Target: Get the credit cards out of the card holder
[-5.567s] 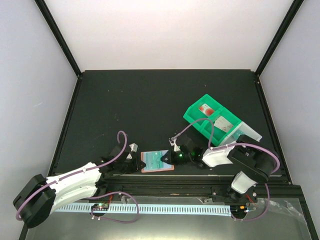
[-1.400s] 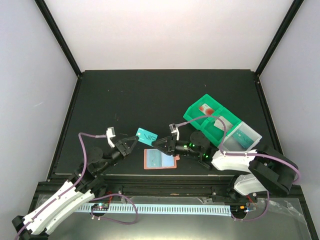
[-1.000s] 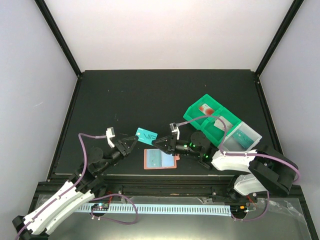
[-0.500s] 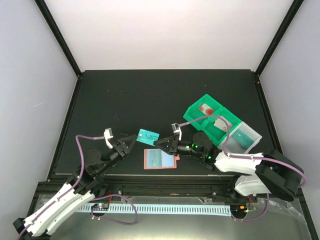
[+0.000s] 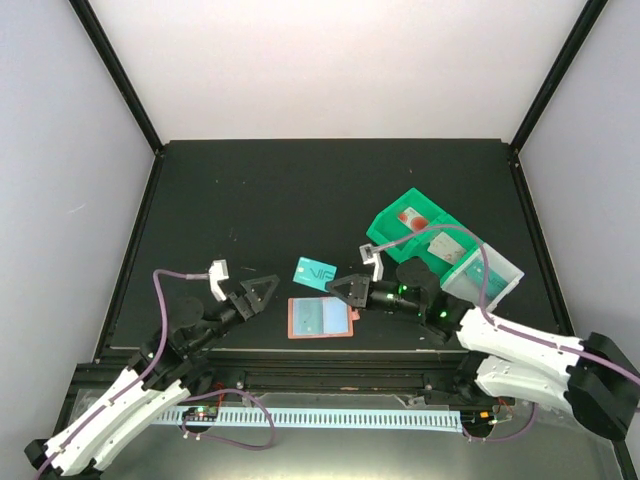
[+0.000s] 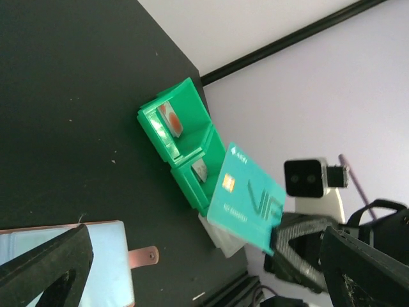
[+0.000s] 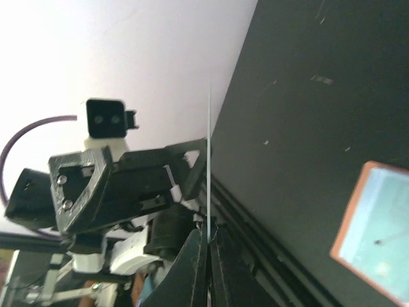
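The teal credit card [image 5: 315, 273] with white marks hangs in the air above the mat, with my right gripper [image 5: 337, 287] shut on its right corner. In the right wrist view that card [image 7: 209, 160] shows edge-on as a thin line clamped between the fingers [image 7: 220, 256]. My left gripper [image 5: 268, 293] stands open a little left of the card, with nothing in it. The left wrist view shows the card [image 6: 246, 203] ahead of my spread left fingers [image 6: 45, 268]. The salmon card holder [image 5: 318, 317] lies open and flat below the card, pale blue inside. I cannot tell whether it holds another card.
A green plastic bin [image 5: 412, 232] stands at the right with a clear bin [image 5: 485, 270] beside it, both holding small items. The mat's near edge and a black rail [image 5: 330, 360] run just below the card holder.
My left gripper has opened and let go of the teal card. My right gripper, still shut on it, has carried it a little to the right.
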### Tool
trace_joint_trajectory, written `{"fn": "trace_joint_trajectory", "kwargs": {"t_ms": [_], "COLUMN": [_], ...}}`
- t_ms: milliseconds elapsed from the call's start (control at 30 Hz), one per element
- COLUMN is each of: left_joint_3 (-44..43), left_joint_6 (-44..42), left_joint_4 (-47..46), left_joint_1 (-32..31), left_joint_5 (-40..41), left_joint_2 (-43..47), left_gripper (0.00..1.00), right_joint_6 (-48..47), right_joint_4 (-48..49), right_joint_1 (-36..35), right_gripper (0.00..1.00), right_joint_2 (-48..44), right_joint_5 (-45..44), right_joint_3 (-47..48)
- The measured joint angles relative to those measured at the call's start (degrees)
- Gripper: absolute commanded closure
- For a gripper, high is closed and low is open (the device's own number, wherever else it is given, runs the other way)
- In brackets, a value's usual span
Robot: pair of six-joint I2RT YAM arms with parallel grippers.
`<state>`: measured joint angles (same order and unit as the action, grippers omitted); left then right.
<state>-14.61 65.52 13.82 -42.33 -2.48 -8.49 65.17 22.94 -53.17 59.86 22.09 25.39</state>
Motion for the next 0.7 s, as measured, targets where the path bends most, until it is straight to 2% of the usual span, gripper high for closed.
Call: {"fn": "trace_joint_trajectory", "kwargs": {"t_ms": [367,700], "left_joint_3": [-2.95,-2.95], "left_joint_6": [-10.01,-14.95], "left_joint_4": [7.45,12.41], "left_joint_1": [0.0,0.0], "left_joint_5": [-0.55,1.07], "left_joint_2": [0.48,3.72], "left_gripper": [0.01,0.01], "right_joint_6": [-11.8,-20.63], "right_joint_4": [-27.45,-51.45], "right_joint_1": [13.4,31.45], "right_gripper": [0.99,0.99], "right_joint_2": [-10.03,-15.34], "right_joint_5": [-0.61,0.13], "right_joint_3": [5.53,11.3]}}
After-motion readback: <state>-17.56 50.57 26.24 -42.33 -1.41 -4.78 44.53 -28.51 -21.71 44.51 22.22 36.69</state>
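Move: The teal VIP card is already pinched in my right hand. The white box I seem to take it to lies about 37 cm to the right, 8 cm ahead and 15 cm below. The green tray adjoins it, some 20 cm ahead and 26 cm to the right of this hand. The open card holder is almost beneath, 3 cm left and 1 cm back. From my empty left hand the white box is about 50 cm right and 8 cm ahead. I keep the VIP card pinched in my shut right fingers and sweep it off to the right and forward, roughly 17 cm, gathering speed and sinking a couple of centimetres, away from the card holder towards the tray and white box. As it travels, the wrist turns clockwise and dips the fingertips, some 20 to 25 degrees each. My left hand, still open and empty, eases about 2 cm back, left and down, tilting about 15 degrees. ##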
